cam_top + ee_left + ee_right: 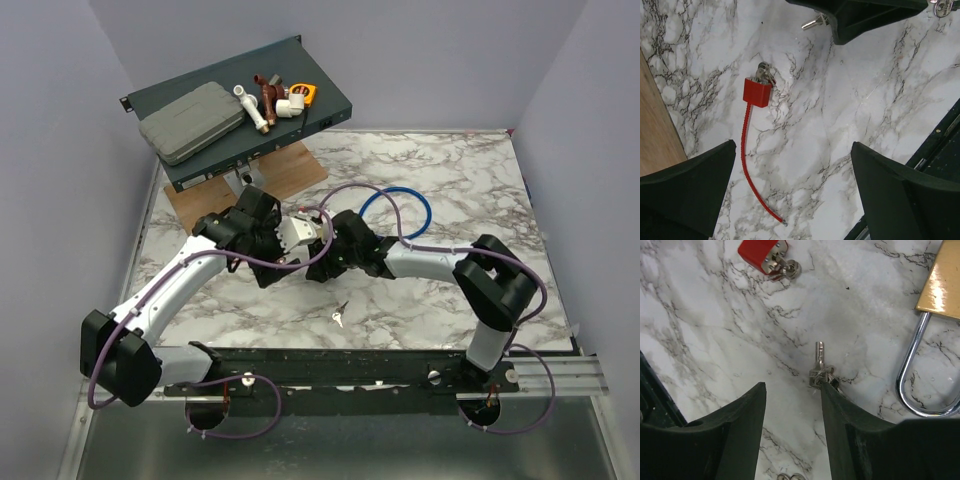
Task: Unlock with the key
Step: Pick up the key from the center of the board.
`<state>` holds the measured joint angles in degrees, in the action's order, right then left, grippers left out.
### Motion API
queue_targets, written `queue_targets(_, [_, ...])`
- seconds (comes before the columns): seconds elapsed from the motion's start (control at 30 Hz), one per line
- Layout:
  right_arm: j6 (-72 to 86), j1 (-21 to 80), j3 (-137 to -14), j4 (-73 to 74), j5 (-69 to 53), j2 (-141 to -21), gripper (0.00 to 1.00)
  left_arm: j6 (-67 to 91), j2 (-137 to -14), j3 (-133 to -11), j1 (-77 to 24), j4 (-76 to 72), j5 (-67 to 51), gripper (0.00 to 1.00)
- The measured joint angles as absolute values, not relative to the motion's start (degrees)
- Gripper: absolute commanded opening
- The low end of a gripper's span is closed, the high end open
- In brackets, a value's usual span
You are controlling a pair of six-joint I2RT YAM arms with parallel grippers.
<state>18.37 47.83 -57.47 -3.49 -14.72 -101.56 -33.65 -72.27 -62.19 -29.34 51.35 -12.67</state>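
Observation:
The key (819, 356), small and silver on a ring, lies on the marble in the right wrist view. My right gripper (793, 386) is half open and closing, with the key at the right edge of the gap between its jaws. Its right fingertip (826, 386) touches the key's ring from the side. The brass padlock (942, 284) lies at the right with its silver shackle (910, 375) swung out. My left gripper (793, 146) hangs wide open over the marble with nothing in it. The right gripper's dark fingers (865, 17) show at the top of the left wrist view, with the key (812, 23) beside them.
A red padlock (757, 92) with a key in it (764, 74) trails a red cable shackle (746, 165). Another small key set (341, 316) lies near the front edge. A blue cable loop (396, 205), a wooden board (655, 130) and a rack unit (240, 110) with tools stand behind.

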Motion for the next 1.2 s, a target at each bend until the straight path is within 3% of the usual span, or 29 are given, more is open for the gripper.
queue_targets(0.5, [16.93, 48.05, -58.65, -3.25, -9.47, -105.84, 0.34, -32.86, -68.79, -58.89, -28.97, 50.59, -12.64, 0.97])
queue_targets(0.83, [14.66, 49.28, -60.01, -2.09, -6.92, -106.87, 0.01, -32.71, -68.79, -58.89, -28.99, 50.61, -12.67, 0.97])
queue_targets(1.2, [14.5, 49.45, -57.08, -1.43, -6.37, -103.11, 0.01, -32.73, -68.75, -58.92, -28.99, 51.62, -12.64, 0.95])
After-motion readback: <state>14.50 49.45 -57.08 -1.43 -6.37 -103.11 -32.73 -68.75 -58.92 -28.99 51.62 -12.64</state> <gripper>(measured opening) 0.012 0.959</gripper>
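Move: The key lies almost under the right hand's half-open fingers, roughly 3 cm below them and about 1 cm farther ahead. The brass padlock is about 8 cm ahead of that hand and 2 cm to its right; the red padlock some 3 cm ahead and 10 cm left; the second key about 8 cm back and 6 cm right, all on the table. From the left hand, the key is around 11 cm right, 3 cm ahead and 12 cm down. Around the key at the table's middle, the right hand sinks about 3 cm, then creeps 1.5 cm forward while its fingers narrow from half open to shut, pinching the key near its head, the wrist tilting some 10 degrees. With the pinch made, it begins to rise by under 1 cm, easing back and to the right. ##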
